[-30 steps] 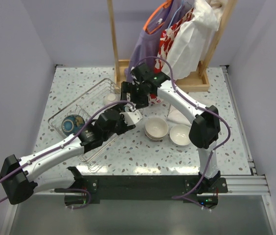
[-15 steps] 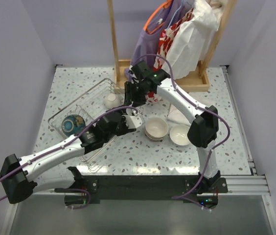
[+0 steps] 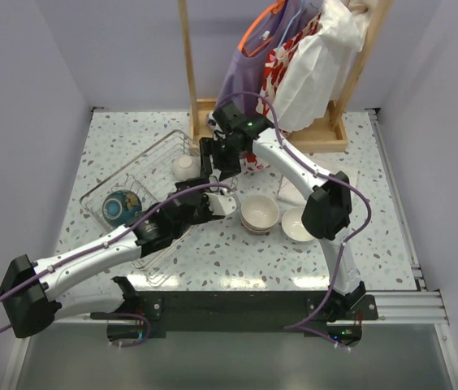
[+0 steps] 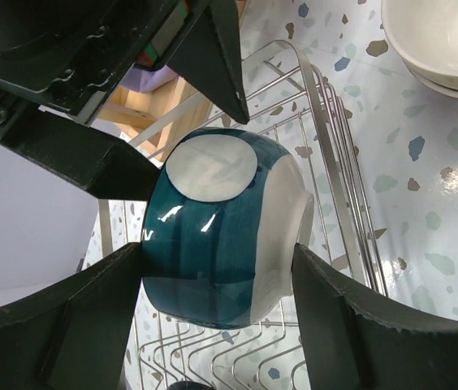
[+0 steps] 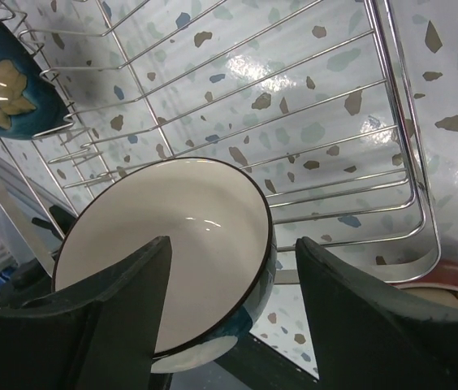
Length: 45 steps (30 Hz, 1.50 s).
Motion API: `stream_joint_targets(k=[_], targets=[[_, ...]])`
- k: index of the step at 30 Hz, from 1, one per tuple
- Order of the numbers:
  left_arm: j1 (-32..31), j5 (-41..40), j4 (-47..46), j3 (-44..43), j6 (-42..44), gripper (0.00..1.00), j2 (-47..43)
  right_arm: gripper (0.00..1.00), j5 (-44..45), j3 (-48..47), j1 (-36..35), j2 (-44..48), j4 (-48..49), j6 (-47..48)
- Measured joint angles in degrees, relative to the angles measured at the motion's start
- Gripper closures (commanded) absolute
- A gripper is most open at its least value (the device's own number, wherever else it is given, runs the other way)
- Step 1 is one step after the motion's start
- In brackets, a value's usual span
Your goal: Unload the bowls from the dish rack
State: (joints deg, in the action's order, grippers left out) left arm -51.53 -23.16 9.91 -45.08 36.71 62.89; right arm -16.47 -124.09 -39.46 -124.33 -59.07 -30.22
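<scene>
My left gripper is shut on the white bowl with a teal band, holding it tilted above the right end of the silver dish rack. In the left wrist view its fingers press both sides of the bowl. My right gripper is open just above this bowl, one finger over its inside and the other outside the rim. A white bowl and the dark blue patterned bowl sit in the rack. Stacked pale bowls and another white bowl stand on the table.
A wooden clothes stand with hanging clothes stands at the back, right behind the right arm. The rack's wire rim runs below the right gripper. A reddish bowl rim shows at that view's lower right. Walls close in both sides.
My left gripper has held the teal-banded bowl nearly still at the rack's right end. My right gripper has shifted slightly left and back above it.
</scene>
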Motion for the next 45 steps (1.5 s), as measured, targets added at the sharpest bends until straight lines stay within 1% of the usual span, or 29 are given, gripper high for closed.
stream_joint_targets(k=[1, 2, 9, 13, 20, 23, 26, 27, 30, 34, 39, 45], targets=[[0.0, -0.09, -0.15, 0.0, -0.02, 0.7, -0.02, 0.27, 0.02, -0.07, 0.0, 0.0, -0.04, -0.07], [0.0, -0.28, -0.33, 0.0, -0.04, 0.7, -0.02, 0.26, 0.07, -0.13, 0.0, 0.0, -0.04, -0.17], [0.0, -1.31, -2.27, 2.45, -1.42, 0.71, -2.95, 0.27, 0.13, -0.42, 0.15, 0.09, 0.37, -0.85], [0.0, -1.31, -3.06, 3.78, -2.32, 0.71, -4.81, 0.27, -1.22, -0.31, 0.17, 0.09, 0.48, -0.9], [-0.04, -1.27, -5.68, 6.4, -2.54, 0.72, -5.64, 0.27, -2.84, 0.98, 0.26, 0.09, 0.7, -0.63], [-0.04, -1.29, -6.05, 6.91, -2.62, 0.76, -5.6, 0.22, -2.56, 1.77, 0.26, 0.2, 1.14, -0.68], [-0.04, -1.55, -6.29, 7.02, -3.37, 0.76, -5.53, 0.18, -1.64, 1.88, 0.52, 0.33, 1.36, -0.92], [-0.04, -1.75, -6.51, 7.06, -4.04, 0.76, -5.53, 0.14, -1.07, 1.88, 0.59, 0.37, 1.4, -1.07], [-0.02, -2.82, -7.45, 7.28, -5.88, 0.76, -5.57, 0.13, 1.07, 1.86, 1.09, 1.29, 1.55, -1.66], [0.22, -5.9, -7.93, 7.74, -8.2, 0.76, -5.66, 0.13, 4.46, 1.86, 2.34, 4.5, 1.86, -2.08], [2.01, -9.53, -7.08, 7.93, -13.4, 0.76, -4.17, 0.12, 8.94, 4.07, 4.22, 12.0, 4.59, -2.38], [5.51, -10.73, -0.17, 4.96, -21.2, 0.77, 1.44, 0.12, 12.55, 11.34, 5.29, 21.16, 8.33, -2.27]])
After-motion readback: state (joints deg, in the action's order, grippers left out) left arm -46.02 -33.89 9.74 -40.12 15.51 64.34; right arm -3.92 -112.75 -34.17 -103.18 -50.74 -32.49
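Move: The left hand already holds the teal bowl above the rack. The open wires below its way are roughly 9 cm left, 2 cm ahead and 12 cm down; the small white bowl is 10 cm ahead and 4 cm left, the flowered bowl 25 cm left and 3 cm back, both some 9 cm below. From the right hand, the teal bowl is about 4 cm back, 2 cm left and 2 cm lower, the stacked bowls 17 cm right, 9 cm back and 9 cm lower. Still gripping the teal bowl, the left hand eases a little left, then carries the bowl left and down over the rack wires, nearly 6 cm across and 4 cm lower, turning counter-clockwise. The right hand lingers, then opens wider and draws clear of the bowl, rising about 11 cm and going 8 cm right, slightly forward, as its fingers swing forward. ##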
